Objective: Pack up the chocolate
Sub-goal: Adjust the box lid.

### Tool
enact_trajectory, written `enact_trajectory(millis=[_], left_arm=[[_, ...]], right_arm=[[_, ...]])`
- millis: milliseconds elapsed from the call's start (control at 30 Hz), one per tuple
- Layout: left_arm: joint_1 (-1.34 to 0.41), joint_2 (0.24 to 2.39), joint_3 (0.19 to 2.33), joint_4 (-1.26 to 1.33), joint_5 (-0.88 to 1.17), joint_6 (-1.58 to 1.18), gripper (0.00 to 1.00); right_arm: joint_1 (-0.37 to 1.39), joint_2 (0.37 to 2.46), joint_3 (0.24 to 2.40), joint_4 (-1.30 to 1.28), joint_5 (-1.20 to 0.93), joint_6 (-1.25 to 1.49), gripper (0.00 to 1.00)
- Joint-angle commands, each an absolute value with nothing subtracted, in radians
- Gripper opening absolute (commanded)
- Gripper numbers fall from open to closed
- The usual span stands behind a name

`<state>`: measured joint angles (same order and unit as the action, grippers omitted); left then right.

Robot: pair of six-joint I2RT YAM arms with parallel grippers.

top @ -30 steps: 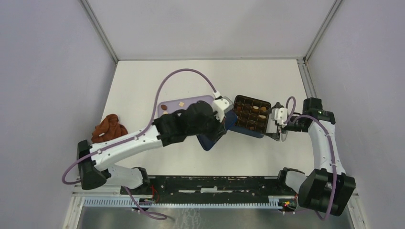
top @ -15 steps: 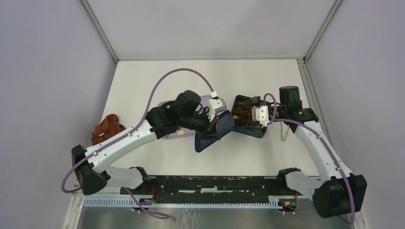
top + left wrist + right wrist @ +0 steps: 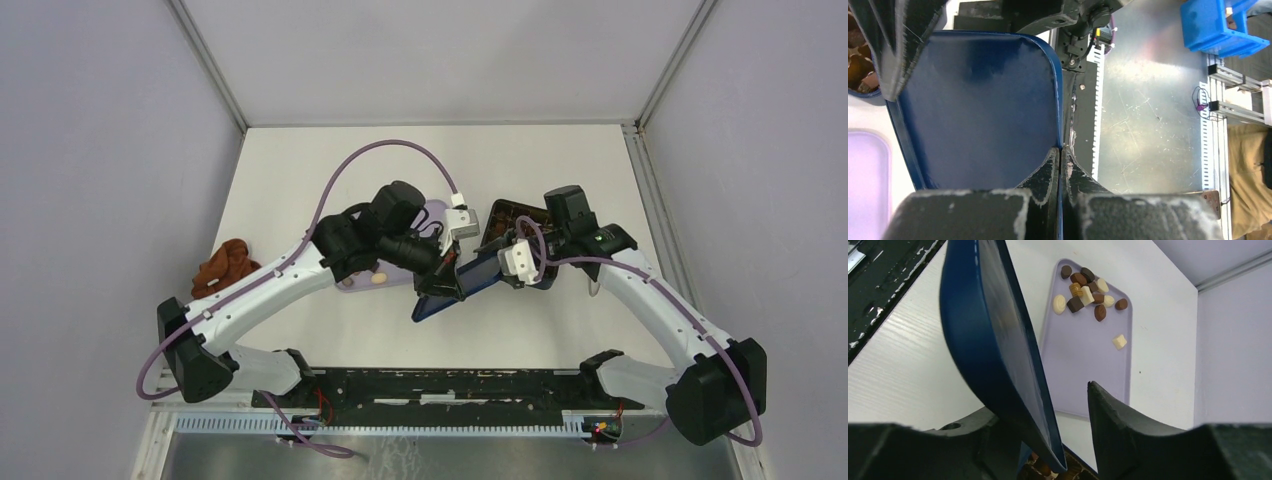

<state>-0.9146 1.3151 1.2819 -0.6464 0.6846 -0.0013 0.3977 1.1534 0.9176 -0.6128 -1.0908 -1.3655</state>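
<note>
My left gripper [image 3: 1061, 150] is shut on the edge of a dark blue box lid [image 3: 978, 110], holding it tilted on edge above the table [image 3: 455, 295]. My right gripper [image 3: 1068, 415] straddles the lid's [image 3: 993, 335] opposite rim. Its jaws are open, with a gap between the rim and one finger [image 3: 1108, 415]. Several pieces of chocolate [image 3: 1088, 290], brown and cream, lie on a lilac tray [image 3: 1088, 365]. The compartment box [image 3: 508, 222], with more chocolate [image 3: 858, 70] inside, sits just behind the lid, mostly hidden by the arms.
A reddish-brown cloth [image 3: 228, 266] lies at the table's left edge. The lilac tray [image 3: 350, 285] is under my left arm, with several chocolates [image 3: 378, 279] showing. The black base rail [image 3: 450, 385] runs along the near edge.
My left gripper has tipped the lid up on edge and drawn it slightly nearer. My right arm has swung left from the box's right side to the lid, and its jaws have narrowed.
</note>
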Motion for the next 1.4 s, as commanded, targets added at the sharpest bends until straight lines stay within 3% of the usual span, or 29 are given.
enact_trajectory(millis=[0,67,167,233,267,300,367,433,533,933,1067,1267,1367], left_arm=[[-0.904,1.305,1.342,-0.649,0.780,0.083,0.02],[-0.904,1.312,1.348,-0.659,0.790,0.092,0.02],[-0.899,1.316,1.354,-0.666,0.795,0.094,0.02],[-0.893,1.307,1.357,-0.648,0.761,0.069,0.02],[-0.889,1.287,1.353,-0.626,0.727,0.047,0.03],[-0.882,1.262,1.341,-0.594,0.685,0.024,0.09],[-0.874,1.187,1.310,-0.518,0.502,-0.047,0.41],[-0.870,1.105,1.285,-0.464,0.236,-0.108,0.65],[-0.871,0.996,1.254,-0.429,-0.084,-0.171,0.84],[-0.871,0.785,0.852,-0.264,-0.217,-0.462,0.88],[-0.871,0.807,0.754,-0.148,-0.213,-0.515,0.91],[-0.871,0.944,0.711,-0.025,-0.205,-0.587,0.96],[-0.870,1.030,0.726,0.038,-0.180,-0.598,0.97]], right_arm=[[0.402,1.137,0.934,-0.704,-1.104,-1.451,0.48],[0.402,1.137,0.936,-0.753,-1.144,-1.495,0.37],[0.404,1.133,0.956,-0.837,-1.180,-1.557,0.11],[0.403,1.123,0.975,-0.878,-1.172,-1.554,0.00],[0.403,1.113,0.980,-0.879,-1.157,-1.523,0.00],[0.403,1.102,0.980,-0.873,-1.136,-1.488,0.00],[0.400,1.067,0.959,-0.815,-1.087,-1.369,0.00],[0.390,1.019,0.905,-0.692,-1.031,-1.190,0.00],[0.340,0.992,0.861,-0.572,-0.994,-0.968,0.00],[-0.097,1.193,0.815,-0.269,-1.243,0.158,0.00],[-0.145,1.264,0.776,-0.224,-1.247,0.314,0.00],[-0.160,1.293,0.616,0.180,-1.247,0.678,0.00],[-0.187,1.324,0.599,0.249,-1.243,0.747,0.00]])
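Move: The lid slants between the hands, its edge pinched in the left fingers; its middle lies about 6 cm left of the right hand and 5 cm back, near its height. The box stands some 7 cm right of the right hand, 4 cm ahead and 12 cm below; the purple tray is about 21 cm left and 3 cm ahead, on the table. From the left hand the box lies roughly 14 cm right, 11 cm ahead and 17 cm below. Right fingers pinch the lid, swinging it about 10 cm right, tipping down over the box; left releases, retreats forward-left. ##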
